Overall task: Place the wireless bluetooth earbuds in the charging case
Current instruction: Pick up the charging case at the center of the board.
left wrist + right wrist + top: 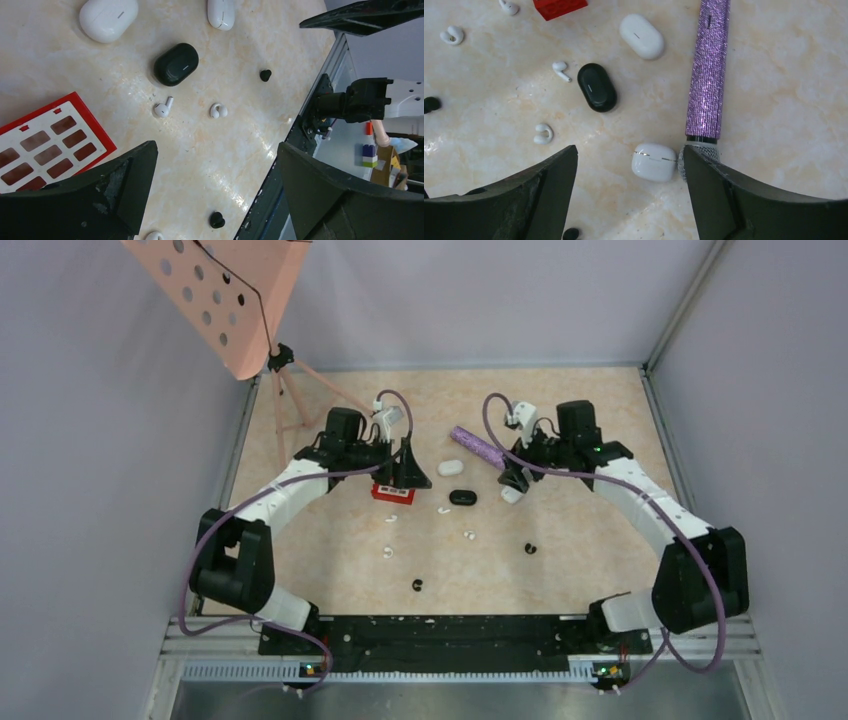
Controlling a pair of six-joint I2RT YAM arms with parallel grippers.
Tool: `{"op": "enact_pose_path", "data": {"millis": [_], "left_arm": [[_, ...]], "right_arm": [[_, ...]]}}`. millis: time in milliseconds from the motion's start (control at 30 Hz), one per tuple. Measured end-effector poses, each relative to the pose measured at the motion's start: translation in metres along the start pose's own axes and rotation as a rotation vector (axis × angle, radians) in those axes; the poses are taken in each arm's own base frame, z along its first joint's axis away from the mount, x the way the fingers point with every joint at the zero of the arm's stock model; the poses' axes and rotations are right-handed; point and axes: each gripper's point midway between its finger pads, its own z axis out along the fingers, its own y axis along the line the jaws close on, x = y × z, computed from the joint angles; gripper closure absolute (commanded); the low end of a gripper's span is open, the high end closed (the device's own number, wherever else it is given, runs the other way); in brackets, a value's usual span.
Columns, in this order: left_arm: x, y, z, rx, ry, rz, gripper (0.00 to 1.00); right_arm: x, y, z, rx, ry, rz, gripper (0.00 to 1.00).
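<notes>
Several white earbuds point(443, 510) and two black earbuds point(530, 548) lie scattered on the marble tabletop. Three charging cases sit closed: an oval white case point(449, 468), a black case point(462, 497) and a small squarish white case point(654, 162). My left gripper point(408, 480) hovers open over bare tabletop; in its wrist view a stemmed white earbud point(163, 108), a hooked white earbud point(218, 110) and the black case point(176, 63) lie ahead of the left gripper point(216, 150). My right gripper point(629, 155) is open above the small white case, holding nothing.
A glittery purple microphone point(708, 70) lies beside the small white case, its mesh head partly hidden behind my right gripper's finger in its wrist view. A red block point(393, 493) sits under the left gripper. A pink perforated music stand point(225, 290) stands at the back left. Walls close in the table.
</notes>
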Motion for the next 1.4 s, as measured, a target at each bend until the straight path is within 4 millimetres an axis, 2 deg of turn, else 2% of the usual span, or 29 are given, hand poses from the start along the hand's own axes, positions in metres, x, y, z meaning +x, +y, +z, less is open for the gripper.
{"op": "enact_pose_path", "data": {"millis": [67, 233, 300, 467, 533, 767, 867, 1100, 1300, 1400], "left_arm": [[0.000, -0.001, 0.001, 0.009, -0.004, -0.020, 0.05], [0.003, 0.001, 0.002, -0.001, -0.004, -0.045, 0.05], [0.004, 0.003, 0.002, -0.011, -0.002, -0.051, 0.03], [0.011, 0.002, -0.001, -0.005, 0.002, -0.079, 0.01], [0.015, 0.002, -0.003, 0.008, 0.005, -0.110, 0.01], [0.019, 0.010, -0.011, 0.043, -0.025, -0.255, 0.01], [0.018, 0.018, -0.014, 0.044, -0.055, -0.308, 0.02], [0.013, 0.028, -0.019, 0.036, -0.101, -0.349, 0.02], [0.018, 0.031, -0.018, 0.035, -0.101, -0.361, 0.02], [0.019, 0.032, -0.019, 0.033, -0.102, -0.366, 0.02]], "right_arm": [[-0.003, 0.007, 0.012, -0.042, 0.011, -0.046, 0.31], [-0.001, 0.007, 0.038, -0.069, 0.067, -0.110, 0.34], [0.000, 0.019, 0.050, -0.091, 0.093, -0.158, 0.34], [0.007, 0.064, 0.078, -0.205, 0.135, -0.295, 0.33], [0.012, 0.068, 0.085, -0.225, 0.148, -0.319, 0.33], [0.046, 0.061, 0.109, -0.240, 0.235, -0.354, 0.32], [0.053, 0.057, 0.117, -0.236, 0.252, -0.370, 0.32], [0.059, 0.053, 0.126, -0.236, 0.256, -0.390, 0.34], [0.059, 0.050, 0.134, -0.237, 0.254, -0.396, 0.41], [0.060, 0.049, 0.137, -0.241, 0.254, -0.401, 0.49]]}}
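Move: The black charging case at the centre lies about 11 cm left of the right hand, 1 cm ahead and some 15 cm below. The square white case is almost straight below this hand, about 2 cm ahead; the oval white case lies 7 cm beyond the black one and 3 cm left of it, a white earbud 4 cm left and 3 cm nearer. From the left hand the black case is about 8 cm right, 4 cm ahead, 15 cm below. Right hand swings 9 cm left, then sinks 13 cm to the black charging case, fingers narrowing; left hand retreats. ##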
